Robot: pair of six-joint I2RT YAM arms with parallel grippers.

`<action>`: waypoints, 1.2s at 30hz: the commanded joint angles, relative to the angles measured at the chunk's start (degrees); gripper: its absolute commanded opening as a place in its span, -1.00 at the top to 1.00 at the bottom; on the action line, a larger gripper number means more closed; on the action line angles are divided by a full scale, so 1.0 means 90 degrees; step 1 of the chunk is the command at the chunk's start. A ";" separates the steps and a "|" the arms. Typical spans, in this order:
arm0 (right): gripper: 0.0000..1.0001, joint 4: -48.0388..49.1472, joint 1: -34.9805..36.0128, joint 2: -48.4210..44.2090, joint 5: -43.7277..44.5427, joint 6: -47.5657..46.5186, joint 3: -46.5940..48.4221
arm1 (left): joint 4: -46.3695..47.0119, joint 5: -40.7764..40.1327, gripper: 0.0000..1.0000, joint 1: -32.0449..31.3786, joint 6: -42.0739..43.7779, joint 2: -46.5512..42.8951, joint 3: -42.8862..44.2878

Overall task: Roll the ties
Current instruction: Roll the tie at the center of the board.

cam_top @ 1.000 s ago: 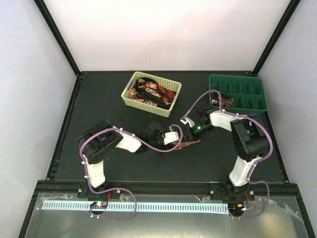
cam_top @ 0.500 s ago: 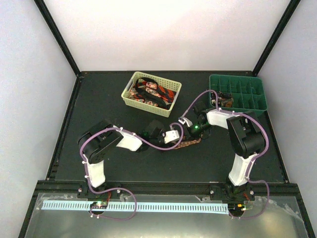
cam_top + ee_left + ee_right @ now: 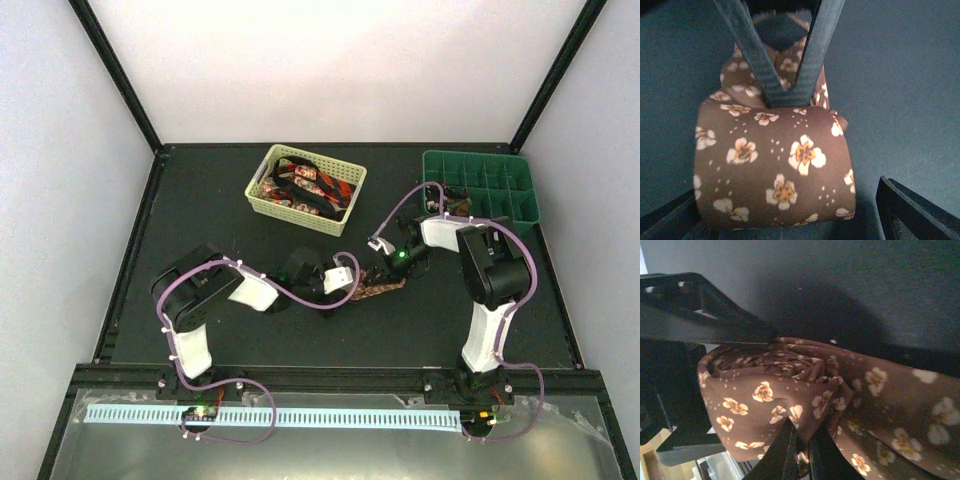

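A brown tie (image 3: 775, 165) with pale flowers lies partly rolled on the black table, and the top view shows it as a small bundle (image 3: 378, 288). My left gripper (image 3: 782, 207) is open, with one finger on each side of the roll and neither pressing it. From the far side my right gripper (image 3: 802, 445) is shut on a fold of this tie at the roll's edge. In the left wrist view its fingers (image 3: 812, 55) form a V above the roll. In the top view the left gripper (image 3: 350, 284) and the right gripper (image 3: 385, 268) face each other across the bundle.
A pale yellow basket (image 3: 293, 214) at the back centre holds red-and-black ties (image 3: 305, 185). At the back right stands a green divided tray (image 3: 480, 156), with a rolled tie (image 3: 452, 203) in a near-left compartment. Both arms' purple cables loop over the middle of the table.
My left gripper has opened and let go of the roll, and its arm has drawn back a little. My right gripper has shut on the tie's fold.
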 commanded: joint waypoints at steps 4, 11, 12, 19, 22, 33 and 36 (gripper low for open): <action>0.97 -0.0349 -0.0173 0.0762 0.1182 -0.0162 0.0171 | 0.1737 0.0552 -0.70 0.0065 -0.0135 0.0448 0.0025; 0.97 -0.0523 -0.0204 0.0993 0.1174 -0.0299 0.0288 | 0.2013 0.0628 -0.60 0.0026 -0.0232 0.1047 0.0530; 0.97 -0.0508 -0.0219 0.0995 0.1142 -0.0315 0.0276 | 0.2004 0.0623 -0.56 0.0026 -0.0227 0.1098 0.0567; 0.72 -0.0166 -0.0228 0.0477 0.0583 -0.0403 -0.0006 | 0.1098 0.0390 0.23 0.0021 -0.0288 0.0983 0.0650; 0.37 -0.0298 -0.0283 0.0053 0.0317 -0.0592 -0.0038 | -0.0248 0.0003 0.29 -0.0009 -0.0170 0.0705 0.0778; -0.32 -0.0071 -0.0309 -0.0917 -0.0480 -0.0541 -0.0104 | -0.2199 -0.0723 0.26 -0.0056 0.0177 0.0495 0.0899; -0.26 0.0105 -0.0119 -0.0802 -0.0370 -0.0380 -0.0019 | -0.2338 -0.0761 0.26 -0.0095 0.0168 0.0597 0.1046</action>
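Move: Just ahead and to the right of the wide-open left fingers sits the tie's roll, about 3 cm right and 2 cm forward at their height; from the right hand the roll is some 3 cm left, level fore and aft. The loose tail's middle lies roughly 9 cm right and 1 cm ahead of the left hand, a little lower. The tie basket is about 21 cm forward and 9 cm left of the left hand. Reaching about 3 cm right and 2 cm forward in a low hop, the left hand closes around the roll, then draws back left 1.5 cm, tipping its fingers down some 10 degrees. The right fingertips, still shut on the cloth at the roll's edge, first ease down and right, then open and rise about 5 cm, clear of the tie. ##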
